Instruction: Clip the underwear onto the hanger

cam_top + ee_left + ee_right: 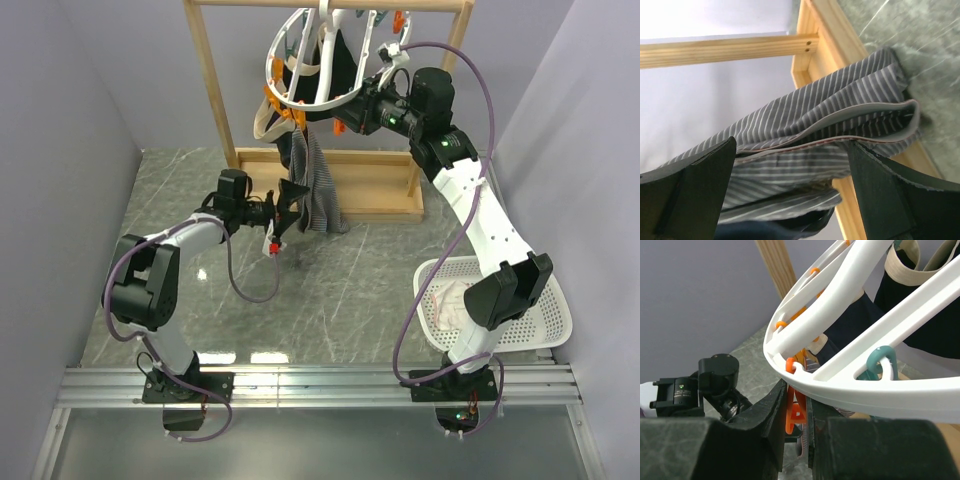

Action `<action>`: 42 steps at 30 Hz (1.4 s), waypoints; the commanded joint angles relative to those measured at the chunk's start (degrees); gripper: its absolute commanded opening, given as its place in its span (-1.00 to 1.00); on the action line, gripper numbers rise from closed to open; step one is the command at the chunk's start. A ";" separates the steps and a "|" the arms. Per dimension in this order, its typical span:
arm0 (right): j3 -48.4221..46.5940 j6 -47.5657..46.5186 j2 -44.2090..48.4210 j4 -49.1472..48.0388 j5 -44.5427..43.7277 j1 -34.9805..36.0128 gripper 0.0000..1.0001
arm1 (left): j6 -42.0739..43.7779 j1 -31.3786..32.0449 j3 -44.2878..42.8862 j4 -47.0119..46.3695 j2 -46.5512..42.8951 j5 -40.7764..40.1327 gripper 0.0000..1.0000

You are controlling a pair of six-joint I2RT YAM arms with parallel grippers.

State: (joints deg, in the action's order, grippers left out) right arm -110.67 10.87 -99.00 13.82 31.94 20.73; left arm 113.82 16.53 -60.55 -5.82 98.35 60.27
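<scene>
The white ring hanger [318, 62] hangs from the wooden frame's top bar. Below it the grey striped underwear [314, 192] droops to the frame's base. My left gripper [284, 214] stands open beside the underwear's lower part. In the left wrist view the striped underwear [815, 125] lies between the wide-apart fingers [690, 192] of that gripper [790, 185]. My right gripper [356, 110] is at the ring's right rim. Up close, that right gripper [796, 401] is shut on an orange clothespin [797, 412] under the hanger's rim [865, 392]. A strip of striped fabric [803, 442] shows at the pin's lower end.
A dark garment [338, 62] with a cream band hangs inside the ring. The wooden frame [345, 190] stands at the back of the marble table. A white basket [545, 300] at the right holds a pinkish-white cloth [450, 300]. A teal pin hook [880, 362] sits on a spoke.
</scene>
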 commanded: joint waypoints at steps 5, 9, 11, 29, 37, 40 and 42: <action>-2.88 0.73 -1.02 -1.78 1.19 -0.43 -1.00 | 33.75 1.75 -3.25 3.98 1.50 0.29 0.97; -2.88 0.82 -1.02 -1.70 1.37 -0.43 -1.00 | 33.84 2.71 -3.69 4.33 1.94 -0.86 0.97; -2.88 0.82 -1.11 -1.61 1.37 -0.60 -1.00 | 33.84 2.98 -3.69 4.24 2.20 -1.47 0.97; -2.71 1.61 -1.28 -1.61 1.98 -1.13 -1.00 | 33.92 5.96 -4.39 4.94 2.47 -13.06 0.42; -2.88 2.22 -1.46 -1.87 2.25 -1.31 -1.00 | 33.92 7.46 -5.10 5.65 2.73 -20.98 0.39; -2.88 2.31 -1.46 -1.61 2.42 -1.40 -1.00 | 33.92 8.07 -5.45 6.71 2.99 -24.58 0.38; -2.88 2.40 -1.46 -1.78 2.42 -1.40 -1.00 | 33.92 8.25 -5.62 6.27 3.43 -26.42 0.37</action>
State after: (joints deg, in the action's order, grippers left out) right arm -110.69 12.99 -99.79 13.78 33.56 19.53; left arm 114.39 24.23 -64.01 -0.67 101.23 38.13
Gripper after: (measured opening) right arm 0.224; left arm 0.691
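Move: The hanging underwear's waistband faces my open left fingers, roughly 4 cm to their right, level ahead and 6 cm lower. The clip already holding the underwear is about 22 cm above my left hand, 4 cm ahead and 1 cm right; the clip in my right fingers is some 25 cm above, 4 cm ahead and 9 cm right. The wooden base is about 9 cm ahead, 8 cm right and 17 cm below. From my right hand the waistband hangs about 31 cm below, 5 cm left and 4 cm back. I sink my left hand about 4 cm beside the hanging waistband, first easing some 2 cm right towards the cloth, then some 2 cm forward while the fingertips tip down and swing counter-clockwise, 10 degrees or so each. Partway down, I narrow the wide-open fingers by about a third around the waistband's edge, without shutting them. My right hand stays up at the hanger and keeps its hold on the orange clip. ##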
